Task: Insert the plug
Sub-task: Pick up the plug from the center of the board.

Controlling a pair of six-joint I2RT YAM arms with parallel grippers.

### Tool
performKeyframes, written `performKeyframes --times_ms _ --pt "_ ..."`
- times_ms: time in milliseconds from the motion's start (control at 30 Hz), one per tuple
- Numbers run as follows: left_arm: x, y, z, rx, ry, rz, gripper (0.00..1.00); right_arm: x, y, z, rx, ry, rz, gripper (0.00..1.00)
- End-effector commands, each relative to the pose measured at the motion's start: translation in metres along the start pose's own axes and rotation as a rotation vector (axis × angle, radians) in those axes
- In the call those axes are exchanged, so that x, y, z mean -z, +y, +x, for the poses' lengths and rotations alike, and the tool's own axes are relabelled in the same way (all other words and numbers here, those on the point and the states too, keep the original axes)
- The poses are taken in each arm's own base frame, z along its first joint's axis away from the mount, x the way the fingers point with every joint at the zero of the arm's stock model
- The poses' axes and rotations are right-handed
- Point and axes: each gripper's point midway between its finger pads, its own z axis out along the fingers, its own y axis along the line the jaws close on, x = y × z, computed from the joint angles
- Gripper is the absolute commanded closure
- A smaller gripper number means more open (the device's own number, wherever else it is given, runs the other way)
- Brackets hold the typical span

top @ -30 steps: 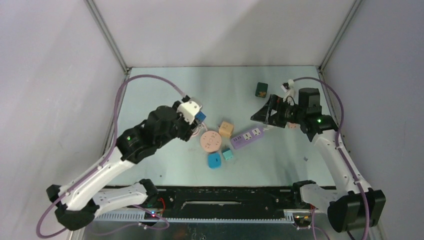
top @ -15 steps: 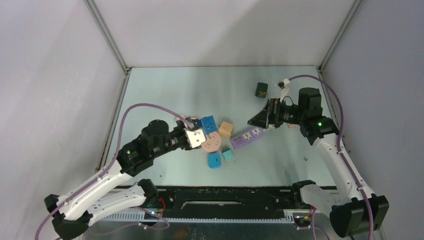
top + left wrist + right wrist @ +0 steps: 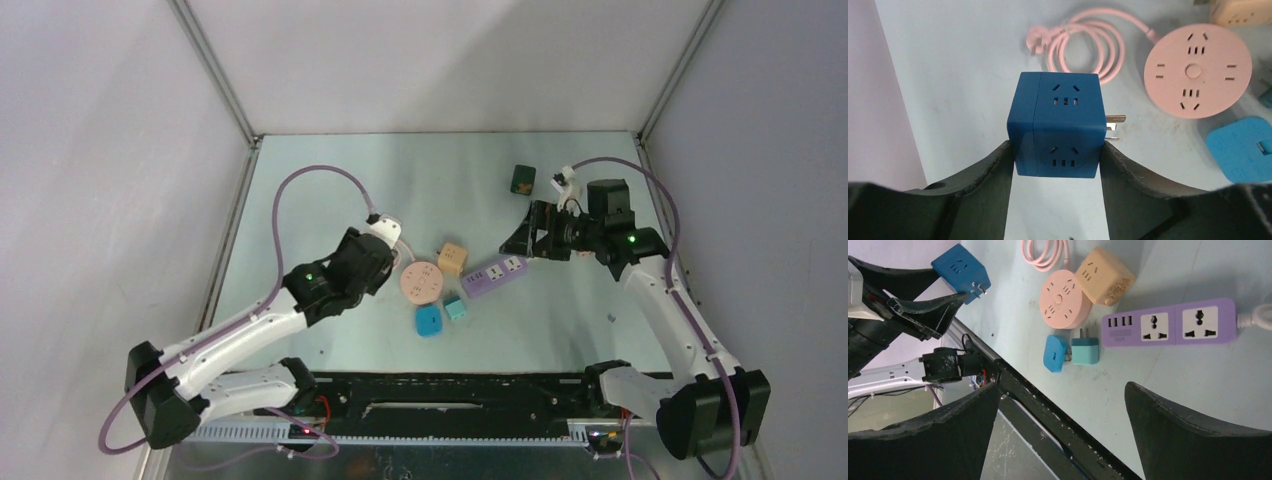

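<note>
My left gripper (image 3: 1057, 150) is shut on a blue cube plug (image 3: 1058, 125), one finger on each side. Its metal prongs (image 3: 1115, 120) stick out to the right. It hangs above the table, left of the round pink socket (image 3: 1197, 71); in the top view my left wrist (image 3: 365, 255) hides it. The right wrist view shows the blue cube (image 3: 960, 267) between the left fingers. A purple power strip (image 3: 495, 275) lies right of centre. My right gripper (image 3: 520, 240) hovers open over its right end, nothing between its fingers (image 3: 1173, 415).
Around the pink socket (image 3: 421, 282) lie an orange cube adapter (image 3: 452, 259), a flat blue plug (image 3: 428, 320) and a teal plug (image 3: 456, 308). A dark green cube (image 3: 522, 180) sits at the back. A coiled pink cable (image 3: 1083, 40) lies behind the pink socket.
My left arm carried the blue cube toward the pink socket, then turned its wrist over it, so the cube is now hidden from above. The right gripper shifted only slightly.
</note>
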Motion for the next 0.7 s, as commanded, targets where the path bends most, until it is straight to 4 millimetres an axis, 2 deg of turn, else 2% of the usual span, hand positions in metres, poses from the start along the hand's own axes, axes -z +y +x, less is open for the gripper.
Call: performKeyframes --times_ms 0,67,167,300,400,500,600,667 --pt "0.012 0.000 -0.013 0.150 -0.042 0.021 1.00 -0.001 0.005 -0.002 0.005 0.024 -0.021 0.01" --pt "0.018 -0.018 -0.025 0.116 -0.144 0.163 1.00 -0.001 0.016 -0.004 0.034 0.026 -0.087 0.01" --pt "0.041 -0.044 -0.045 -0.008 -0.383 0.382 1.00 0.002 0.034 -0.004 0.081 0.027 -0.176 0.01" --pt "0.067 -0.042 -0.063 -0.161 -0.661 0.420 1.00 0.005 0.057 0.000 0.132 0.044 -0.282 0.00" --pt "0.080 -0.055 -0.064 -0.339 -0.740 0.489 1.00 0.007 0.074 0.005 0.168 0.067 -0.365 0.00" --pt "0.100 -0.076 -0.065 -0.585 -0.842 0.613 1.00 0.008 0.092 0.010 0.196 0.091 -0.447 0.00" --pt "0.115 -0.088 -0.077 -0.742 -0.971 0.655 1.00 0.006 0.108 0.014 0.204 0.116 -0.511 0.00" --pt "0.126 -0.092 -0.090 -0.783 -1.057 0.662 1.00 0.004 0.118 0.017 0.216 0.136 -0.559 0.00"
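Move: The left hand already grips the blue plug; the right hand's open fingers wait about 25 cm to its right, level fore and aft, some 4 cm higher. From the left hand, the pink disc socket is 8 cm right, neither ahead nor back, and 10 cm down, and its coiled cord 6 cm ahead, 1 cm right. The plug lies 25 cm left of the right hand and 4 cm lower; the purple strip lies 2 cm ahead and 4 cm left of that hand, 13 cm down. Left hand swings the plug 8 cm right, back and up, turning clockwise 60 degrees; open right hand closes in. ##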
